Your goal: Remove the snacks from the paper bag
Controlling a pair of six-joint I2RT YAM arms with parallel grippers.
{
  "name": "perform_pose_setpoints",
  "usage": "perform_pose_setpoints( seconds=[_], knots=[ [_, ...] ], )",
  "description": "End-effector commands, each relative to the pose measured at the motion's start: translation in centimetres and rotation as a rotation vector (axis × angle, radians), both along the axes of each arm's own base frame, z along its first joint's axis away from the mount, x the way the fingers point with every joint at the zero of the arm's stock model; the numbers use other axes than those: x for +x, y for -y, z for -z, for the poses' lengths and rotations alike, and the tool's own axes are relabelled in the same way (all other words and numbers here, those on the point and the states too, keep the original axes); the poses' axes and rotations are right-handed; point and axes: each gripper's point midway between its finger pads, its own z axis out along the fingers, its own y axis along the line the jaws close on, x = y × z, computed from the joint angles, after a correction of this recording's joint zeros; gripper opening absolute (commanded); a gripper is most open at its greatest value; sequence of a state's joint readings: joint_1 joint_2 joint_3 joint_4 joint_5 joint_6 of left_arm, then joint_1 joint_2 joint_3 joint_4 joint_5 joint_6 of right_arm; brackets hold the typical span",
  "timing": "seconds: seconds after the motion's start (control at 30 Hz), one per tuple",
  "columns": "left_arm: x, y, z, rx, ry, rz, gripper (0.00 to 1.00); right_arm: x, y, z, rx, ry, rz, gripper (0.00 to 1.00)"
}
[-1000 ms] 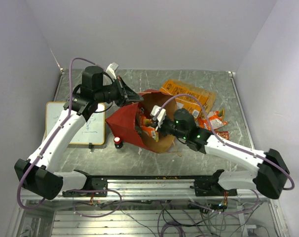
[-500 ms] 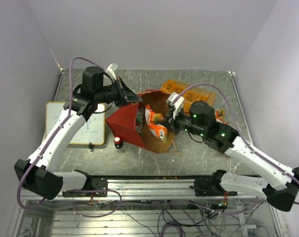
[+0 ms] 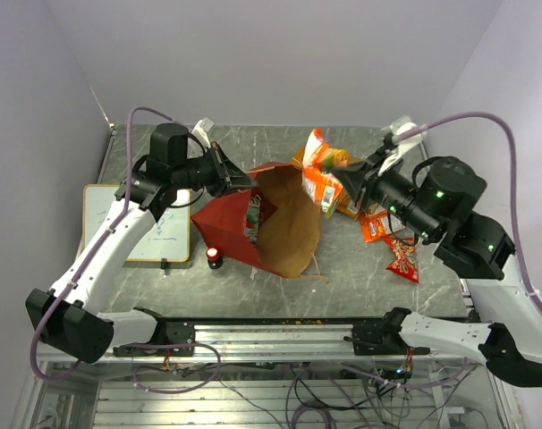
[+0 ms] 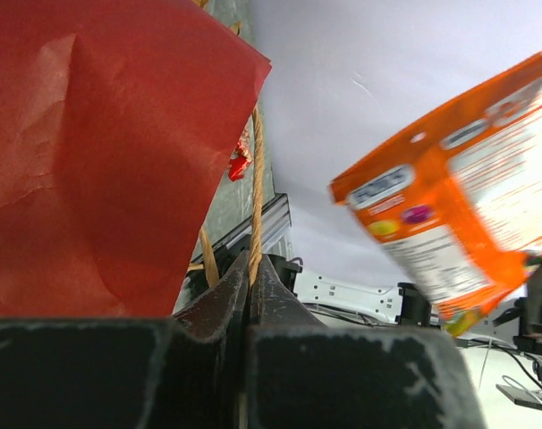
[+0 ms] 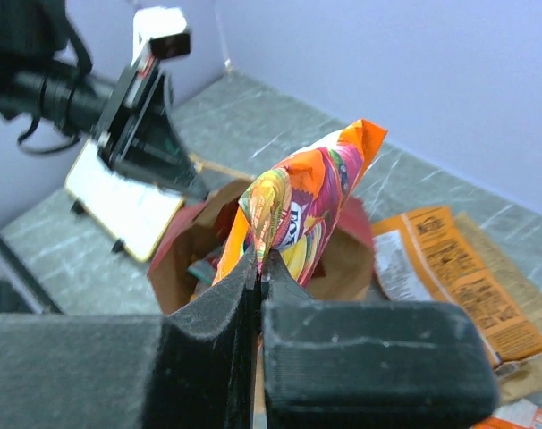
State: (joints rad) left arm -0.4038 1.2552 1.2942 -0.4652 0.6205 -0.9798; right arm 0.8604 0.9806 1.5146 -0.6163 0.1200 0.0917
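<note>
The paper bag, red outside and brown inside, lies with its mouth open toward the right. My left gripper is shut on the bag's twisted cord handle and holds the rim up. My right gripper is shut on the edge of an orange chip bag, which hangs in the air above and to the right of the bag's mouth. In the right wrist view this chip bag dangles over the open paper bag. More snacks show inside the bag.
A large orange bag lies flat on the table behind the paper bag. Small red packets rest at the right. A white board lies at the left, and a small red-and-black cylinder stands by the bag's near side.
My right gripper has pulled the orange chip bag out of the paper bag's mouth, lifting it up and to the right. The left arm has kept still on the handle.
</note>
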Motion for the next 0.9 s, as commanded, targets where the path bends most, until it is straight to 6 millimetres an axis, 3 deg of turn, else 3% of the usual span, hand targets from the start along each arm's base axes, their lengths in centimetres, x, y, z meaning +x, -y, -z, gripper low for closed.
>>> perform_pose_setpoints(
  seconds=[0.0,0.1,0.23,0.47,0.67,0.77,0.87],
  knots=[
    [-0.9,-0.3,-0.5,0.014,0.02,0.012,0.07,2.0,3.9,-5.6,0.124,0.11,0.241,0.0],
    [-1.3,-0.3,-0.8,0.003,0.022,0.022,0.07,3.7,6.0,-6.7,0.184,0.132,0.406,0.0],
    [-1.7,-0.4,-1.0,0.013,0.031,0.036,0.07,5.6,6.0,-6.0,0.202,0.119,0.507,0.0],
    [-1.8,-0.3,-1.2,0.026,0.056,0.061,0.07,8.9,3.7,-2.2,0.108,0.02,0.601,0.0],
    [-1.7,-0.5,-1.4,0.043,0.072,0.064,0.07,11.5,2.3,-0.4,0.018,-0.017,0.631,0.0],
    [-1.4,-0.4,-1.5,0.05,0.077,0.065,0.07,13.7,3.1,0.5,0.008,-0.06,0.662,0.0],
    [-1.1,-0.6,-1.6,0.079,0.09,0.057,0.07,16.8,4.8,2.6,0.025,-0.159,0.673,0.0]
  ],
)
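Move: My right hand holds the orange snack bag in the air. The flat orange packet where the snacks are gathered lies about 24 cm ahead, 12 cm right and 43 cm below. The small orange bag lies roughly 12 cm ahead and 20 cm right; the open paper bag is some 6 cm ahead and 11 cm left, 32 cm below. From my left hand the packet is about 18 cm ahead and 25 cm right, 32 cm below. Still pinching the snack bag, I swing my right hand forward about 14 cm, away from the paper bag's mouth and towards the orange packet. It first rises nearly 5 cm while edging right, then sinks some 8 cm as it swings partly back left, and edges right again at the end; the wrist turns about 35 degrees clockwise. My left hand keeps its pinch on the paper bag's string handle. ##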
